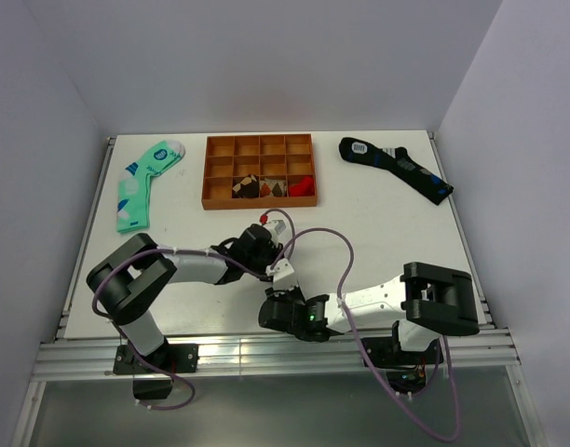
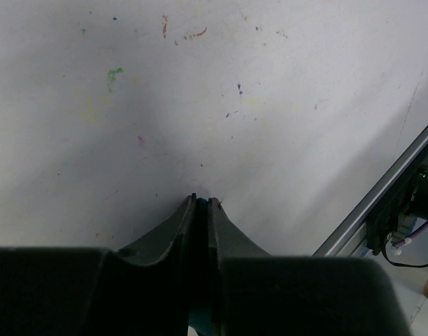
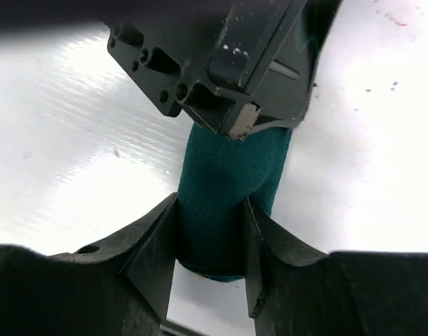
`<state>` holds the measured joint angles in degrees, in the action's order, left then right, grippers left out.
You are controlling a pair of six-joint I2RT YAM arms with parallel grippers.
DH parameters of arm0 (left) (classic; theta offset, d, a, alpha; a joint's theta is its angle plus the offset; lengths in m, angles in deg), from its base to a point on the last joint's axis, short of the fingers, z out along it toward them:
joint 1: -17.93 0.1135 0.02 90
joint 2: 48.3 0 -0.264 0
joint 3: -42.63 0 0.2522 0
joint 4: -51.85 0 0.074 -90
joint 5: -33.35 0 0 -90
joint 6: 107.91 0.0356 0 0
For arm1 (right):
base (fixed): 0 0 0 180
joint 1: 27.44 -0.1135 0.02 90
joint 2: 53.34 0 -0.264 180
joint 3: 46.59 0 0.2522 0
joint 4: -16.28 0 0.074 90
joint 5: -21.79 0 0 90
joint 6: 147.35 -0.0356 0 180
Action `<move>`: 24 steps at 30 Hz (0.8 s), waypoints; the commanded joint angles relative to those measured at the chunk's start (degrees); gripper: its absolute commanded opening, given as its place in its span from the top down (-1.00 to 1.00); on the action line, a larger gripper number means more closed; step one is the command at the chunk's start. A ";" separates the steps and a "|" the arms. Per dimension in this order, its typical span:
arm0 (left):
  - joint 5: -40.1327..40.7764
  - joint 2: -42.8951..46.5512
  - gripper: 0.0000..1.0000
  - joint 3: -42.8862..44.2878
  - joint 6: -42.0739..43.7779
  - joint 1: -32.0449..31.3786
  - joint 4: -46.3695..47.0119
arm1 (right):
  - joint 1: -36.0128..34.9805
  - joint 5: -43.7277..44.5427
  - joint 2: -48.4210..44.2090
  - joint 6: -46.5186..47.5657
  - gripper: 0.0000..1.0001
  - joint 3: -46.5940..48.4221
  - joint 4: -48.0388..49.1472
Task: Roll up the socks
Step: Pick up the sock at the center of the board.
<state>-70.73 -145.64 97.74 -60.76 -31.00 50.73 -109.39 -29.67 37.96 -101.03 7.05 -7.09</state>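
The socks (image 3: 228, 175) are a dark teal-green roll standing up from the white table in the right wrist view. My right gripper (image 3: 211, 204) is shut on the roll's lower end, a finger pressed flat against each side. My left gripper (image 3: 231, 66) comes down from above and holds the roll's upper end. In the left wrist view the left gripper (image 2: 202, 202) is shut, with only a thin teal strip of sock (image 2: 200, 323) showing between its fingers. In the top view both grippers meet near the table's front middle, left (image 1: 278, 268) and right (image 1: 278, 309), hiding the socks.
An orange compartment tray (image 1: 259, 144) holding several small items sits at the back centre. A mint-green sock (image 1: 141, 186) lies at the back left and a black sock with blue patches (image 1: 397, 168) at the back right. The table's metal front rail (image 2: 382, 203) runs close by.
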 commanded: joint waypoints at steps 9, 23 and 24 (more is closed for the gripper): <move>-0.50 2.77 0.24 -3.81 -3.73 0.67 -3.95 | 0.39 -20.27 2.39 -7.65 1.00 -7.27 3.10; 3.98 12.34 0.08 -7.86 -7.86 2.08 0.10 | 1.27 -18.15 -1.92 -8.88 1.00 -9.56 1.26; 4.33 12.96 0.08 -8.03 -8.04 2.26 0.10 | 1.27 -17.98 -2.01 -8.79 1.00 -9.38 1.08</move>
<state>-68.70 -135.96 90.22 -67.29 -29.27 50.36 -107.84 -38.26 33.00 -107.50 1.27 5.35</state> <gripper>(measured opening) 0.458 0.419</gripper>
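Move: Right in front of both grippers, the rolled-up sock is already held: its middle lies some 3 cm back and about 1 cm left of the left hand, about level with it. From the right hand, which has the near end, it is about 3 cm ahead, straight on. The wooden box stands some 26 cm ahead of the left hand, 8 cm to its left, and the board's near edge runs about 8 cm back from the right hand. Opening its fingers from their narrow pinch, the left hand lets go of the sock's far end, then eases about 3 cm left and a little up. The right hand keeps the sock pinched and carries it about 3 cm left, with a shorter drift back and up, while rolling some 15–20 degrees so its left side rises and its fingertips swing farther left. ##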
